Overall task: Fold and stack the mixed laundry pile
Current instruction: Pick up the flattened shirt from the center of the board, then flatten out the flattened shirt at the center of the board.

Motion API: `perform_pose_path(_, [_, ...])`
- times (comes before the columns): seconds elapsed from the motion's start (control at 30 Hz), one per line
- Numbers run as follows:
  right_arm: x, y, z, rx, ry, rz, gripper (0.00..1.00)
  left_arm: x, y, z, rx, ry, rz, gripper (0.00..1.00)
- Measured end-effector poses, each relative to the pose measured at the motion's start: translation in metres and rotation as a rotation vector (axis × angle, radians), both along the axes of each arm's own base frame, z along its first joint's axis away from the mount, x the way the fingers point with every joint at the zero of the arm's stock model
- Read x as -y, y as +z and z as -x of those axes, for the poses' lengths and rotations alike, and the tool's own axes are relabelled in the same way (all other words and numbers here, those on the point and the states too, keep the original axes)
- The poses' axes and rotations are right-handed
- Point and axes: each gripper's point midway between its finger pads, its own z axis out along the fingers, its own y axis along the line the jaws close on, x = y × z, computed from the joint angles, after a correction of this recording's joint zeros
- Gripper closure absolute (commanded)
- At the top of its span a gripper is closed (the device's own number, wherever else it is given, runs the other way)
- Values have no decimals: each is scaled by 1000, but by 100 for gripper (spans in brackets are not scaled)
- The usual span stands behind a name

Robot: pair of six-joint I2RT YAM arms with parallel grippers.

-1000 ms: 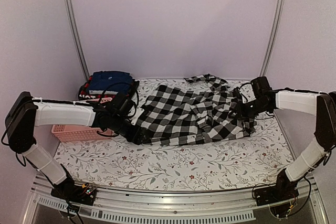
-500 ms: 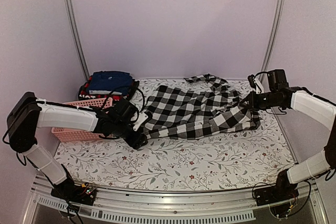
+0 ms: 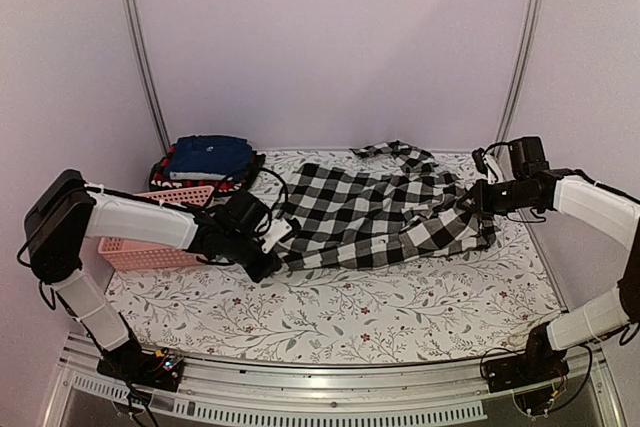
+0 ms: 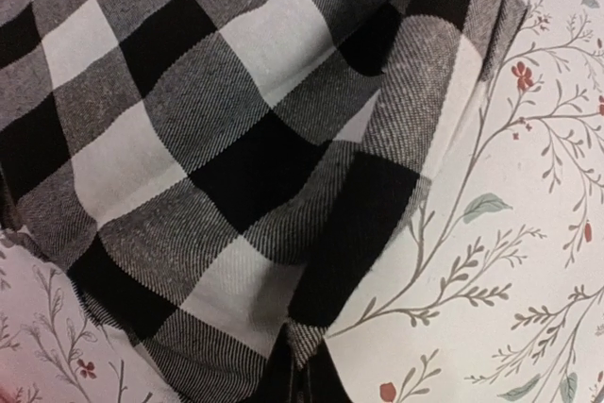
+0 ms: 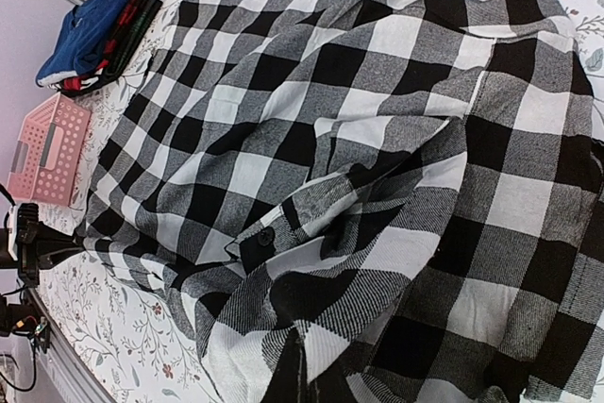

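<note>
The large black-and-white checked shirt (image 3: 370,217) lies spread across the middle of the floral table. My left gripper (image 3: 270,250) is shut on its near left corner, low over the table; in the left wrist view the checked shirt (image 4: 208,139) runs down into the left gripper (image 4: 304,379). My right gripper (image 3: 478,199) is shut on the shirt's right edge, and in the right wrist view the checked shirt (image 5: 377,129) bunches at the right gripper (image 5: 311,375). A navy blue garment (image 3: 208,157) tops a stack over a red-and-black plaid piece (image 3: 163,179) at the back left.
A pink slotted basket (image 3: 150,247) stands at the left, just behind my left forearm, and appears as the pink basket (image 5: 45,148) in the right wrist view. Floral table cloth (image 3: 330,317) shows in front of the shirt. Metal frame posts rise at the back corners.
My left gripper has closed on the shirt's near left corner. My right gripper has lifted the right edge up and to the right, and the shirt's front edge has drawn back.
</note>
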Motion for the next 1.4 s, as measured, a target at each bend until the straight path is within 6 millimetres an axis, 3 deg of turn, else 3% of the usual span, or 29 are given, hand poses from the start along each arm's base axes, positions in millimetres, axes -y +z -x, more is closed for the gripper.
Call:
perform_pose_path(0.13, [1,9,1,22,-10,0,100,-4,12,-9,26,53,-19,100])
perform_pose_path(0.23, [4,37,-1,90,-22,0,100,-7,54,-21,112,112,28,100])
perform_pose_path(0.33, [6,93,-8,230,-35,-6,100,-7,147,-38,295,177,165,100])
perform_pose_path(0.4, [5,147,-12,362,-36,-22,100,-6,231,-46,436,208,295,100])
perform_pose_path(0.47, [4,213,-7,523,-25,-53,100,-9,316,-47,563,230,423,100])
perform_pose_path(0.53, [1,266,5,649,-7,-79,100,-11,379,-41,649,234,513,100])
perform_pose_path(0.63, [-8,346,40,837,51,-127,100,-11,458,-12,758,195,646,100])
perform_pose_path(0.7, [-14,390,69,940,101,-157,100,-6,486,19,783,124,709,100])
perform_pose_path(0.83, [-12,453,126,1107,153,-188,100,1,515,75,802,-35,803,100])
perform_pose_path(0.93, [-6,480,164,1202,167,-196,100,-6,532,104,819,-114,870,100])
perform_pose_path(1.0, [-3,488,182,1244,166,-199,100,-16,542,109,846,-107,900,100])
perform_pose_path(1.07, [0,487,186,1259,153,-196,100,-21,546,106,867,-80,899,100])
perform_pose_path(1.17, [2,463,154,1198,96,-173,100,-21,540,84,888,22,846,100])
perform_pose_path(1.27, [3,395,82,1009,2,-115,100,-7,507,41,849,114,752,100])
perform_pose_path(1.3, [3,372,61,948,-19,-97,100,-8,491,17,838,163,701,100])
perform_pose_path(1.4, [5,287,-6,741,-94,-15,100,-7,412,-56,730,271,544,100])
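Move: Both grippers already hold the checked shirt's near edge, the left just above the board, the right about 14 cm above it. The shirt's middle lies some 15 cm ahead and 24 cm right of the left gripper, and about 7 cm ahead and 27 cm left of the right one. The pink basket is roughly 30 cm left and 9 cm ahead of the left gripper; the folded stack is about 23 cm left and 32 cm ahead of it. Keep both grippers pinched on the shirt's edge and swing them fast up together, about 55 cm left and 50 cm right, drawing each back 15 to 20 cm as the fingers tip upward. Then reverse: sweep both forward nearly as far while sinking 15 to 20 cm, fingers tipping down again. ##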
